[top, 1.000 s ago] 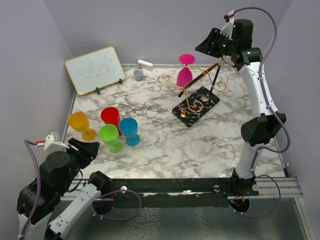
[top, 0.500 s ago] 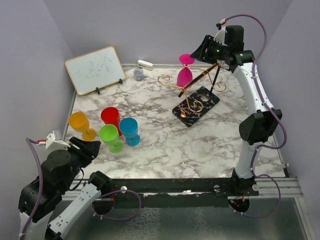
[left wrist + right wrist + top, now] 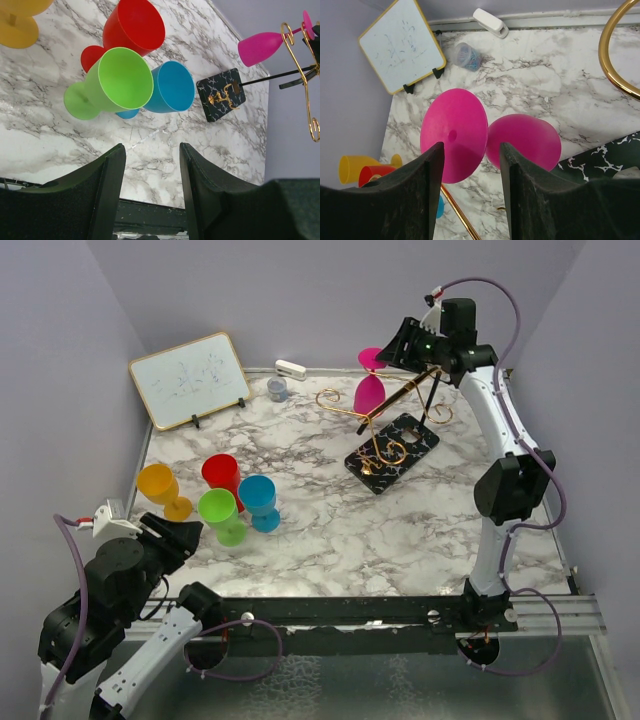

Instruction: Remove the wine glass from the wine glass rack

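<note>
A pink wine glass (image 3: 370, 388) hangs upside down from a gold arm of the wine glass rack (image 3: 395, 400), whose black patterned base (image 3: 393, 452) lies on the marble table. My right gripper (image 3: 392, 348) is open, high at the back, just right of the glass's round foot. In the right wrist view the foot (image 3: 454, 135) and bowl (image 3: 525, 141) lie just beyond my open fingers (image 3: 427, 192). My left gripper (image 3: 178, 538) is open and empty at the near left. The left wrist view shows the pink glass (image 3: 264, 46) and the rack (image 3: 299, 75) far off.
Orange (image 3: 160, 488), red (image 3: 222, 474), green (image 3: 220, 514) and blue (image 3: 260, 500) plastic goblets stand at the left. A small whiteboard (image 3: 190, 378), a small clear cup and a white stapler (image 3: 291, 369) sit along the back wall. Purple walls close in the sides.
My right gripper has moved left and slightly down, closing in on the pink glass's foot. The left arm has barely shifted.
</note>
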`<action>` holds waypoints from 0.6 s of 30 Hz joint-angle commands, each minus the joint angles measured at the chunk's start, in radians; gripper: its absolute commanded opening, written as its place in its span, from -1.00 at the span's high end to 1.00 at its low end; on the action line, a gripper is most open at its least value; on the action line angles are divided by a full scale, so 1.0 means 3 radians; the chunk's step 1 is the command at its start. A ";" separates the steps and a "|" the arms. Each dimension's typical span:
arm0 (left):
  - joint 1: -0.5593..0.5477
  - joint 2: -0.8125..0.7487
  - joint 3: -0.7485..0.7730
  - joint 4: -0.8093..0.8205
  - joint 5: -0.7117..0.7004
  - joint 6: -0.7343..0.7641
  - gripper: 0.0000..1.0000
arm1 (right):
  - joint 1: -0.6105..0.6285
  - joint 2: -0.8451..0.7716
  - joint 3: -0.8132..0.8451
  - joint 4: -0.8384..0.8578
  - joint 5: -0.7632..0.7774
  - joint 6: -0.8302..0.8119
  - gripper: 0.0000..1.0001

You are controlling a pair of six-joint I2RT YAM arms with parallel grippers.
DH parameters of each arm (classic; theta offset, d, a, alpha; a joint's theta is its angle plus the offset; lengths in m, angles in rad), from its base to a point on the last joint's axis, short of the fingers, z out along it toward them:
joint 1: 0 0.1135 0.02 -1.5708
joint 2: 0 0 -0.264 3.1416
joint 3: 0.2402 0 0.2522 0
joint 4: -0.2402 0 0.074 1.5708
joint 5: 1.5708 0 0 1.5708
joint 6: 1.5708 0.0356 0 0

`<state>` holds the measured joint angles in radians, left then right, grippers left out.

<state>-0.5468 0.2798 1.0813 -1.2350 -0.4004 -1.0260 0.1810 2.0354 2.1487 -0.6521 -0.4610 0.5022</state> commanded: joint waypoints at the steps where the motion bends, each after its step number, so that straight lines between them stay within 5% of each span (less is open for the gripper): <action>1: 0.0012 0.0043 -0.0002 0.0042 0.0031 0.0009 0.01 | -0.0030 0.0050 -0.0083 0.0228 -0.0040 0.0062 0.03; 6: 0.0012 0.0049 -0.0020 0.0051 0.0031 -0.0005 0.01 | -0.0031 0.0007 -0.0209 0.0433 -0.0084 0.0124 0.07; 11: 0.0012 0.0078 -0.0024 0.0073 0.0026 0.0002 0.01 | -0.0036 -0.0035 -0.0321 0.0607 -0.0163 0.0181 0.47; 18: 0.0010 0.0098 -0.0036 0.0098 0.0041 0.0005 0.02 | -0.0041 -0.0187 -0.0540 0.0858 -0.0167 0.0289 0.69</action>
<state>-0.5468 0.2955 1.0801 -1.2324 -0.4004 -1.0260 0.1749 2.0209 2.0212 -0.4374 -0.4999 0.5800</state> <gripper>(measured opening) 0.495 0.191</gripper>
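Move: Just ahead of and left of the right fingertips hangs the pink wine glass, foot uppermost; its middle is about 2 cm forward, 3 cm left and 7 cm below the hand. The rack's empty left hook is about 4 cm back, 12 cm left and 6 cm lower; its black base is roughly 13 cm back, 3 cm right and 26 cm down. From the left hand, the glass is some 38 cm forward, 35 cm right and 6 cm lower. Easing the right hand about 1.5 cm forward and slightly left, so the half-open fingers come over the near right edge of the pink glass's upturned foot, then closing them to pinch that rim. The wrist rolls some 5 degrees as they shut, its left side rising, with the hand's height almost kept. ##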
